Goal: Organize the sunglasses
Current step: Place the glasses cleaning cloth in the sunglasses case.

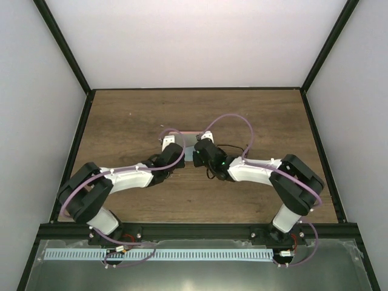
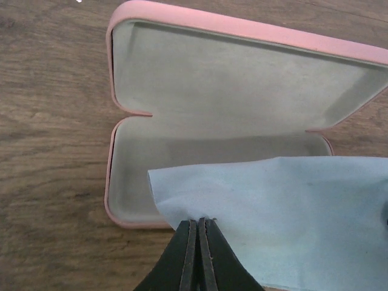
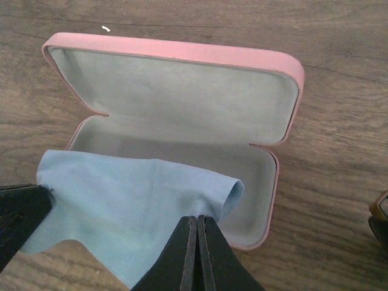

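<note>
An open pink case (image 3: 182, 54) lies on the wooden table, its grey lining bare, and shows in the top view as a thin pink edge (image 1: 193, 132). A light blue cloth (image 3: 133, 194) hangs over the case's front half, stretched between both grippers. My left gripper (image 2: 200, 222) is shut on one edge of the cloth (image 2: 273, 206). My right gripper (image 3: 197, 218) is shut on the opposite, curled edge. From above, the left gripper (image 1: 183, 159) and the right gripper (image 1: 197, 159) meet at mid-table. A dark piece at the right wrist view's right edge looks like the sunglasses (image 3: 379, 216), mostly cut off.
Dark frame rails (image 1: 79, 139) border the wooden table (image 1: 133, 121) on the left, right and back, with white walls beyond. The left gripper's black fingers (image 3: 18, 212) show at the left of the right wrist view. Purple cables loop over both arms.
</note>
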`<state>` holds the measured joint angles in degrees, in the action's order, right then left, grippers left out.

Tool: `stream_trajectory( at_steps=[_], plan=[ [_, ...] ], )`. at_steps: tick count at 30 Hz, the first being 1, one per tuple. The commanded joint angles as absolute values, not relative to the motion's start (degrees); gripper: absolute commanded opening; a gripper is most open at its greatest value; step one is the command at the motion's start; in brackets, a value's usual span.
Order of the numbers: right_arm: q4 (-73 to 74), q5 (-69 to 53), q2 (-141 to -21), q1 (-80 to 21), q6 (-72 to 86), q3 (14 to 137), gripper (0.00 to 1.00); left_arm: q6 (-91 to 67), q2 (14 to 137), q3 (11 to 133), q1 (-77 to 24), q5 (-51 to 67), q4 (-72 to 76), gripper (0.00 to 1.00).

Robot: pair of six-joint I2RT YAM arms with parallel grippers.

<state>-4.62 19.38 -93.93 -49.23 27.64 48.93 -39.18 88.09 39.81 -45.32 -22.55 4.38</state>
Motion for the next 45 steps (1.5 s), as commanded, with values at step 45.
stream_trajectory(
  at_steps=[45],
  plan=[
    [-7.0, 14.6, -105.4, -44.0, 24.3, 56.8, 0.01, -33.7, 97.8, 45.2, -37.3, -16.2, 6.0, 0.04]
  ],
)
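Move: The sunglasses case lies open; the middle of its near tray is about 6 cm ahead of the left hand, 3 cm to its right and 5 cm lower. From the right hand, that tray is about 5 cm ahead, 4 cm to its left and 7 cm below. The lid half lies 7 cm beyond the tray, and the sunglasses are some 16 cm to the right of the right hand and 3 cm ahead of it. With the cleaning cloth still pinched between them, both hands carry it forward over the near rim of the tray, the left about 4 cm and the right about 3 cm, with hardly any drop at first. Then they lower it into the tray, the right sinking some 3 cm and the left 2 to 3 cm from its slight rise while edging nearly 2 cm leftward, away from the right hand; wrists tip down only slightly and both grippers keep their hold. ##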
